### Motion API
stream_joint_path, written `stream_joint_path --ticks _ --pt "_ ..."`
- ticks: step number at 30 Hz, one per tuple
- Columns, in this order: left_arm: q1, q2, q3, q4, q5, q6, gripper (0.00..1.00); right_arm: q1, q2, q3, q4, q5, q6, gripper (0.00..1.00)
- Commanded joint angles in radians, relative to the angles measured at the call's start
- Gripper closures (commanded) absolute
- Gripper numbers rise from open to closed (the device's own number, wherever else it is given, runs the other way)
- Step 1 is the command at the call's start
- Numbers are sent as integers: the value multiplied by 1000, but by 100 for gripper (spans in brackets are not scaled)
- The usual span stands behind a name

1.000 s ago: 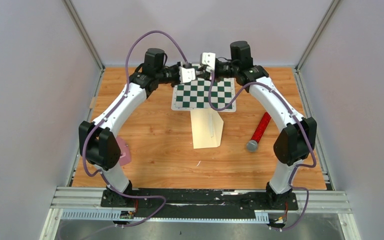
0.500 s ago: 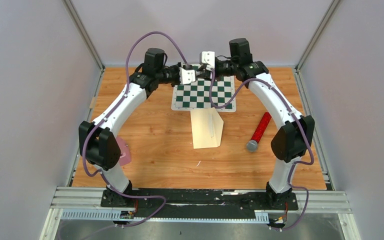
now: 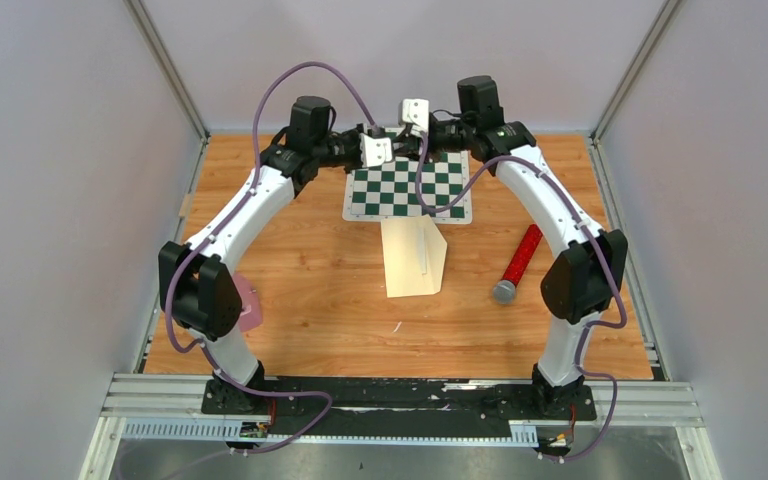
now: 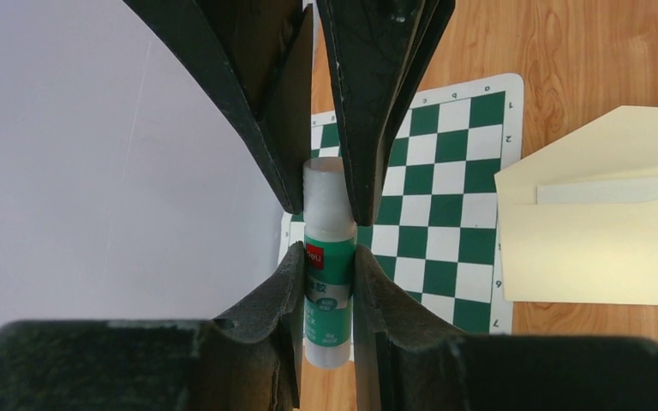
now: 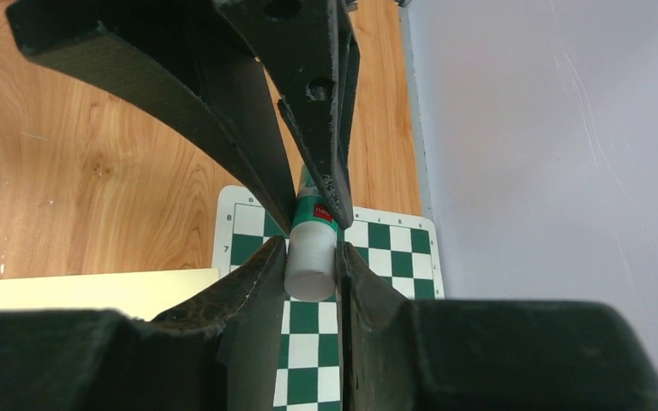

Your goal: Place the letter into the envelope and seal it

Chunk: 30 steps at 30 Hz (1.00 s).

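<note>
A glue stick (image 4: 329, 257) hangs in the air over the far edge of the chessboard, gripped from both ends. My left gripper (image 4: 326, 250) is shut on its green labelled body. My right gripper (image 5: 311, 248) is shut on its white cap (image 5: 310, 261). The two grippers meet tip to tip above the board's far edge (image 3: 400, 146). The cream envelope (image 3: 415, 262) lies flat on the table just in front of the board, flap open. An off-white edge of the letter (image 4: 613, 190) shows inside the envelope (image 4: 600, 257) mouth.
The green-and-white chessboard (image 3: 407, 190) lies at the far middle of the wooden table. A red cylinder with a grey end (image 3: 518, 262) lies right of the envelope. A pink object (image 3: 250, 302) sits by the left arm's elbow. Grey walls enclose three sides.
</note>
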State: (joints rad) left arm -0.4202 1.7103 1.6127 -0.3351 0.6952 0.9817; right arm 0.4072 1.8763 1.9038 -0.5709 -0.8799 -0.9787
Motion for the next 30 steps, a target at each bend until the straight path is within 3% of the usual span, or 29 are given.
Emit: stream_joint_path --ticks 1,12,20,27,30 --pt "-18 -17 23 123 65 -8 100 12 31 12 44 -1 167 100" --pt "-27 -24 3 157 25 12 100 12 55 32 76 12 364 99" --pt "-2 -62 -54 109 -61 -42 100 -62 -96 -44 82 -4 426 44" --pt "33 -124 -173 82 -134 -241 100 -197 -235 -154 90 -80 606 32" --pt "38 -146 -197 56 -194 -458 100 -230 -258 -241 128 -46 659 31"
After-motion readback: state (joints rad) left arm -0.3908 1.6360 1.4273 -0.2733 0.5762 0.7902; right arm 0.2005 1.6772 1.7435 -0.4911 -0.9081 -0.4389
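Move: The glue stick spans the two hands: its middle is about 1 cm to the right of the left hand point, which grips the green body, and some 3 cm to the left of the right hand point, which pinches the white cap, at much the same height. From the right hand the open envelope lies about 13 cm back, 3 cm right and roughly 22 cm below, and the chessboard some 12 cm ahead, 1 cm right and equally low. The right hand, still pinching the white cap while the left holds the green body steady, first twists its wrist through some 15 degrees almost in place, then opens its fingers, lets go and draws off about 9 cm to the right, rising a few centimetres towards the end. The left keeps its grip on the glue stick and, once the right has let go, sinks some 4 cm and pulls 3 cm to the left, its wrist beginning to turn counter-clockwise and tip. ##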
